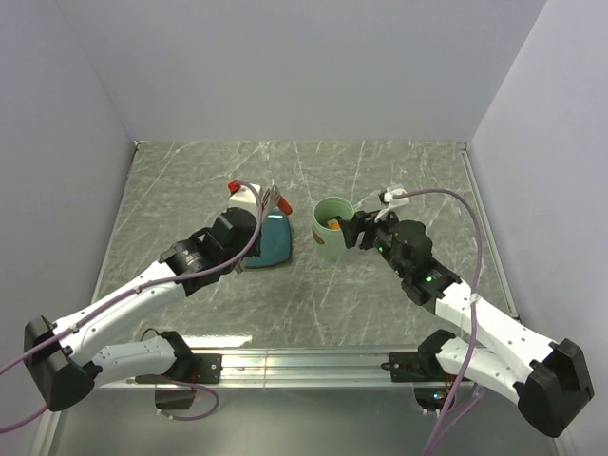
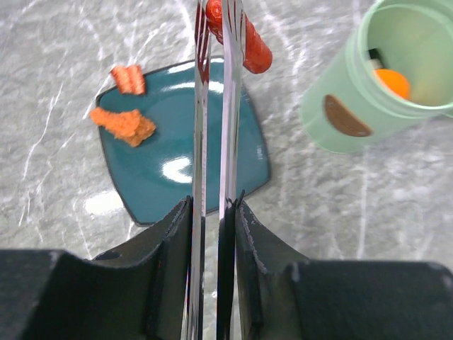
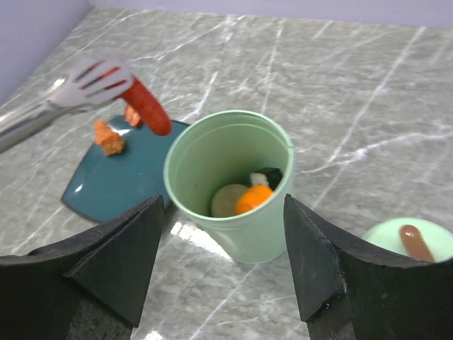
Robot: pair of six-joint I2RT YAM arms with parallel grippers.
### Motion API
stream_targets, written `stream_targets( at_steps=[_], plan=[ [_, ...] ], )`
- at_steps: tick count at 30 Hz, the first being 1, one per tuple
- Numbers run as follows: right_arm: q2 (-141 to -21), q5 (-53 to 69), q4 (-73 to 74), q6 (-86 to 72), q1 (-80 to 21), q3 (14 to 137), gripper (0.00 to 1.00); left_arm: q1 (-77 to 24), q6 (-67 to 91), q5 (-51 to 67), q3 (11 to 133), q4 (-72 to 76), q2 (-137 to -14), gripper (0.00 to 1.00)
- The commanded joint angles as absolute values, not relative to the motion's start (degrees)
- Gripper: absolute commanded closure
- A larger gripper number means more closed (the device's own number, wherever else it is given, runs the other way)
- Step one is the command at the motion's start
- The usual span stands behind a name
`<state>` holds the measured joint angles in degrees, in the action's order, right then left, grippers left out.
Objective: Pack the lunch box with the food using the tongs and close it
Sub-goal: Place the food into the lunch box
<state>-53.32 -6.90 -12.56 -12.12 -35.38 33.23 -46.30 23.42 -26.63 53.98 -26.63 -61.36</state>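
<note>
The mint-green lunch box (image 3: pixel 230 234) stands upright and uncovered beside the teal plate (image 2: pixel 212 134). Inside it lie an orange ball (image 3: pixel 255 198), a beige piece (image 3: pixel 226 201) and a white-and-black piece (image 3: pixel 265 177). My left gripper (image 2: pixel 212 205) is shut on the metal tongs (image 2: pixel 211 106), whose tips pinch a red sausage (image 3: pixel 148 110) above the plate's edge, just left of the lunch box (image 1: pixel 332 231). Two orange food pieces (image 2: pixel 124 124) stay on the plate. My right gripper (image 3: pixel 223 200) is open, its fingers just right of the box without touching it. The green lid (image 3: pixel 414 241) lies on the table to the right.
The plate (image 1: pixel 274 245) sits left of the lunch box near the table's middle. Grey walls close in the marble table on three sides. My right gripper (image 1: pixel 353 231) reaches the box from the right, and my left arm comes in over the plate's left side.
</note>
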Motion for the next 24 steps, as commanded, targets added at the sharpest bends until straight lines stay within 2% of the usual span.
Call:
stream_targets(
  at_steps=[1,7,24],
  plan=[
    [-51.33,-8.88,-12.92,-12.3,-33.4,32.35,0.25,-48.51,22.94,-28.91,58.97,-25.05,-58.63,0.93],
    [-49.66,-7.3,-12.92,-13.09,-29.62,31.11,0.24,-52.03,21.54,-31.9,63.1,-26.1,-58.71,0.93],
    [-49.66,-6.06,-13.27,-13.45,-27.51,30.24,0.24,-60.38,19.07,-34.98,68.47,-25.58,-64.15,0.94]
  ],
)
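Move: The green lunch box, where the sausage held in the left hand's tongs is being taken, stands about 18 cm to the right of the left hand, some 10 cm farther out and 14 cm lower. The dark plate lies 11 cm ahead of that hand, 3 cm right and 19 cm down; the fried pieces left on it are 12 cm ahead, 4 cm left. From the right hand, the box is roughly 8 cm ahead, 5 cm left and 15 cm below. The left arm, its fingers still shut on the tongs with the sausage in their tips, lifts about 7 cm and swings some 5 cm right while easing slightly back, tilting up and turning clockwise by under 10 degrees each, so that the sausage comes from beyond the plate towards the lunch box's mouth; the rise levels off near the end. The right arm, open and holding nothing, clears out to the right by about 4 cm, away from the box, turning a little clockwise and then nearly standing still. ##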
